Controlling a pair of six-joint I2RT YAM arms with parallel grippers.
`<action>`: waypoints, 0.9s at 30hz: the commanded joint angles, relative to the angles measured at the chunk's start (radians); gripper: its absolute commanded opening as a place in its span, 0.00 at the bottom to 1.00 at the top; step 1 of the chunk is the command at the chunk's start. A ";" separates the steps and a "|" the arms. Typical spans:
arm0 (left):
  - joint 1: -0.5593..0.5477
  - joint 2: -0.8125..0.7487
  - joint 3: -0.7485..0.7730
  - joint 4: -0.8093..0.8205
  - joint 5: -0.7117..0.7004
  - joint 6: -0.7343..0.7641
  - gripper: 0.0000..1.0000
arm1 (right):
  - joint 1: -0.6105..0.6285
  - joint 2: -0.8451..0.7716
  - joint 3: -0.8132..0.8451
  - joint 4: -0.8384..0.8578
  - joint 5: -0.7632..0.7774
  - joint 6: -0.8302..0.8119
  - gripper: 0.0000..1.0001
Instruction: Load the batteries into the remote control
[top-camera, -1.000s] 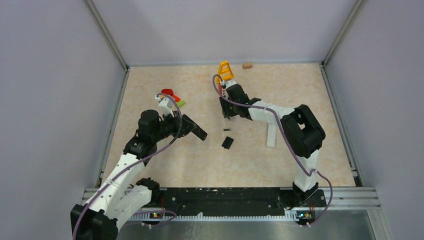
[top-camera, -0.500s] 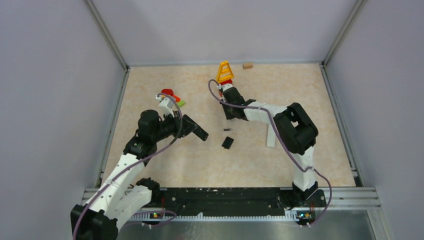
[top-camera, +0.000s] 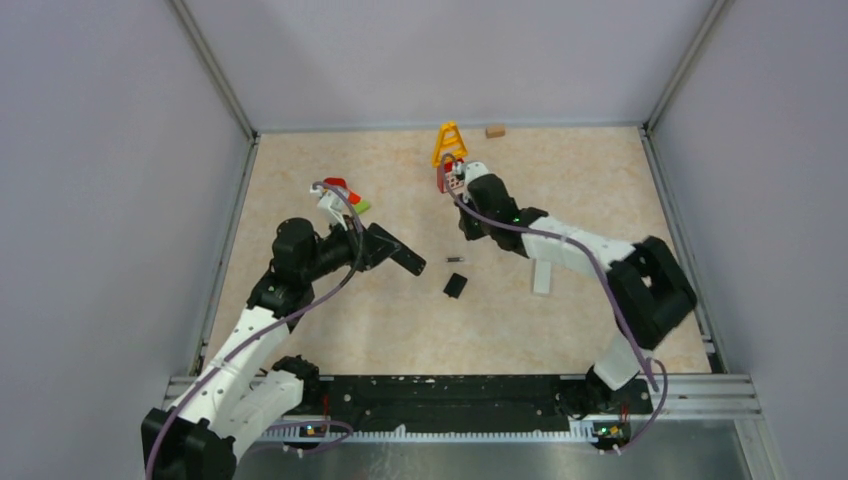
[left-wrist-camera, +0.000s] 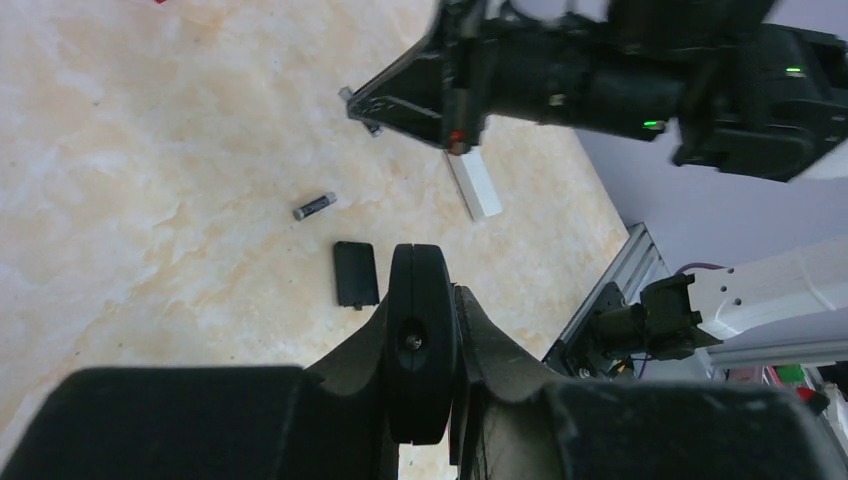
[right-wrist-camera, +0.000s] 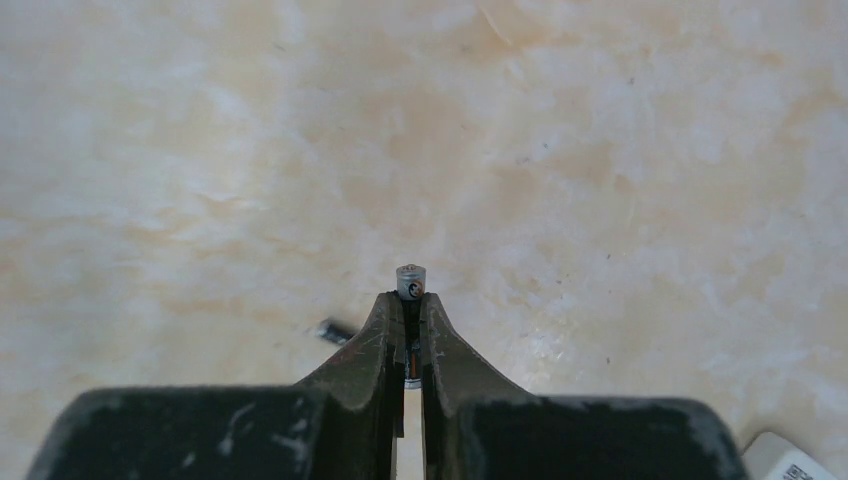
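My left gripper (top-camera: 372, 246) is shut on the black remote control (top-camera: 404, 259), which sticks out to the right above the table. In the left wrist view the remote control (left-wrist-camera: 420, 285) shows end-on between the fingers (left-wrist-camera: 485, 335). My right gripper (right-wrist-camera: 410, 302) is shut on one of the batteries (right-wrist-camera: 410, 282), whose silvery end pokes past the fingertips. From above, the right gripper (top-camera: 468, 231) hangs over the table's middle back. A second battery (top-camera: 455, 261) lies loose on the table, also in the left wrist view as a small battery (left-wrist-camera: 315, 206).
A black battery cover (top-camera: 455, 286) lies flat just in front of the loose battery. A white bar (top-camera: 541, 275) lies to the right. An orange frame toy (top-camera: 449, 143), a wooden block (top-camera: 494, 131) and red and green pieces (top-camera: 342, 190) sit toward the back.
The right gripper has shut on a battery, and the right arm's elbow has swung out to the right. The left arm has nudged the remote slightly right.
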 joint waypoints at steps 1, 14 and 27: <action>0.005 0.018 -0.020 0.198 0.105 -0.081 0.00 | 0.008 -0.313 -0.074 0.137 -0.197 0.039 0.00; 0.005 0.103 0.030 0.366 0.270 -0.303 0.00 | 0.089 -0.657 -0.226 0.260 -0.572 0.087 0.00; 0.004 0.113 0.079 0.403 0.330 -0.383 0.00 | 0.190 -0.658 -0.228 0.220 -0.538 -0.059 0.00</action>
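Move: The battery already pinched in the right fingers is bound for the black remote, whose middle lies about 14 cm back from the right hand, 13 cm to its left and 14 cm above. The loose battery is some 2 cm back, 2 cm left and 6 cm below; the black cover lies 5 cm nearer the base than that battery. From the left hand, which grips the remote, the held battery is roughly 14 cm ahead, 14 cm right and 14 cm below. The battery rises some 20 cm off the table, still pinched in the right fingers, and is drawn back about 16 cm and left 6 cm to the remote, climbing first and levelling off later; the right wrist swings counter-clockwise as its fingers tip up towards level. The left hand, keeping its grip, lifts the remote about 5 cm, shifts it right 4 cm and rolls it some 20 degrees. ##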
